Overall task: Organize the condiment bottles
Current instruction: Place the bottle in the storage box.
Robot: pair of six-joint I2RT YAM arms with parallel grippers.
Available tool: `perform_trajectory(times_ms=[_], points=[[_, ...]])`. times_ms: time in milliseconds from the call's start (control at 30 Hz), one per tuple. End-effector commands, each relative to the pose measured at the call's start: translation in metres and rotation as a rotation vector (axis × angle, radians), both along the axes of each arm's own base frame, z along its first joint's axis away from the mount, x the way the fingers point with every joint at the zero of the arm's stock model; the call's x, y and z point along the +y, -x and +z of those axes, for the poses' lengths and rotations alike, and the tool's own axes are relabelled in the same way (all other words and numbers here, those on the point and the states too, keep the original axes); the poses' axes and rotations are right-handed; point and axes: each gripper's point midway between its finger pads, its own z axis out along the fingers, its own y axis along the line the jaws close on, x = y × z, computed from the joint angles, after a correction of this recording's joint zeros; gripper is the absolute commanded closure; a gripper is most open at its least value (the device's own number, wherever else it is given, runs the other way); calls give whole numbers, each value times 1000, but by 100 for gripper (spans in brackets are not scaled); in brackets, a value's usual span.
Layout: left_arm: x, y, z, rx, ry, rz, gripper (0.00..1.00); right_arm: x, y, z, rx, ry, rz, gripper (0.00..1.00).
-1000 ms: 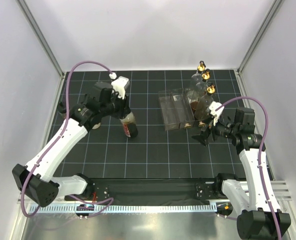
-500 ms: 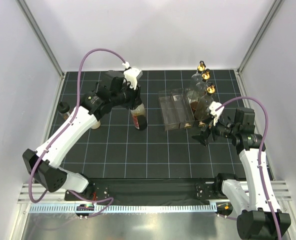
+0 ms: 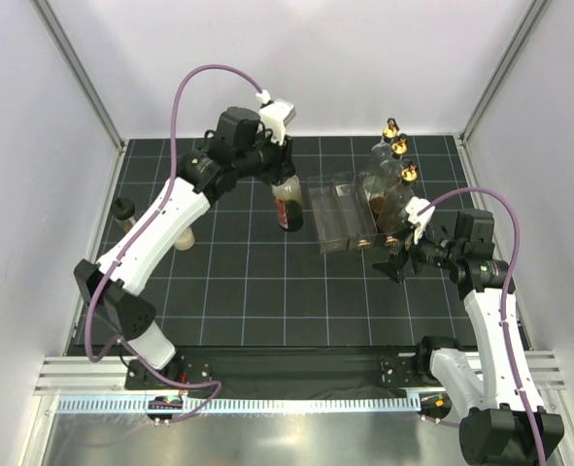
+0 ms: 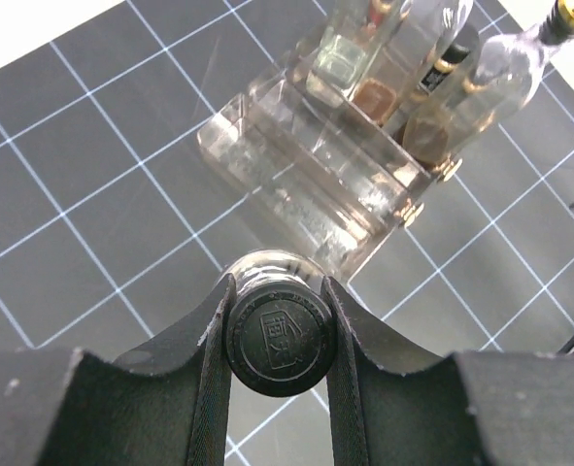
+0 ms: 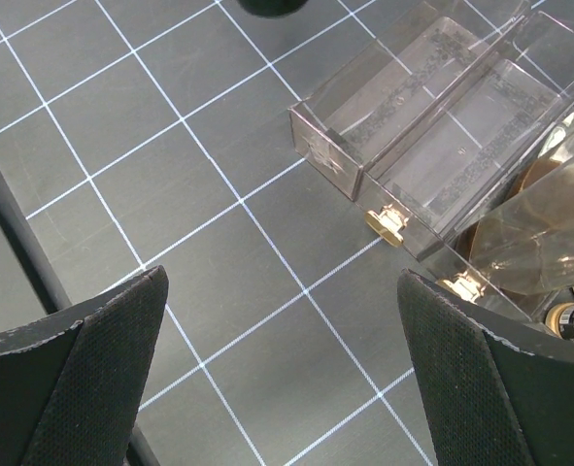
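My left gripper [image 3: 285,186] is shut on the black cap of a small dark bottle [image 3: 287,210], which hangs just left of the clear rack [image 3: 341,214]. In the left wrist view the cap [image 4: 277,337] sits pinched between both fingers, with the rack [image 4: 301,180] beyond it. Three tall clear bottles with gold pourer tops [image 3: 400,147] stand at the rack's right end, with other bottles among them [image 4: 432,116]. My right gripper [image 3: 395,256] stands open near the rack's front right corner, nothing between its fingers [image 5: 282,369].
A small dark black-capped bottle [image 3: 123,211] stands at the mat's left edge. A pale-bodied one [image 3: 183,236] stands partly under my left arm. White walls and metal posts close in the black gridded mat [image 3: 267,291] on three sides.
My left arm has carried the dark bottle right and towards the back, from mid-left of the mat to just beside the rack. The right arm has not moved.
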Motion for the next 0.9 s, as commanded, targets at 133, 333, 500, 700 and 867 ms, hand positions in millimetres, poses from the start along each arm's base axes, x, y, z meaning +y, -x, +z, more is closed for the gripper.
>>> perform_trajectory(times_ms=[133, 333, 500, 700, 867], points=[[-40, -32, 73, -158, 185, -41, 100, -3, -4, 9, -43, 13, -14, 0], [-62, -52, 76, -171, 204, -53, 100, -3, -4, 10, -50, 13, -20, 0], [-79, -62, 79, -193, 223, -66, 100, -3, -4, 10, -44, 10, -22, 0], [-102, -79, 86, -238, 260, -74, 100, -5, -5, 10, -44, 15, -32, 0], [-117, -91, 101, -301, 329, -73, 100, -7, -7, 10, -45, 21, -51, 0]])
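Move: The red-labelled sauce bottle already hangs by its cap in my left hand. The storage box's empty left compartments lie about 8 cm ahead, 12 cm to the right and 27 cm below that hand. Of the box's glass bottles, the nearest stands some 3 cm ahead and 27 cm to the right, the farthest 13 cm ahead and 24 cm right, both middles about 16 cm lower. From my right hand, the compartments are roughly 19 cm ahead, 12 cm left, 17 cm down. Keeping the cap pinched and the sauce bottle hanging below it, I carry my left hand rightward and forward together, about 10 cm right and 9 cm out, staying at nearly the same height. It heads over the empty left side of the storage box, towards the glass bottles, while the wrist turns less than 10 degrees. ##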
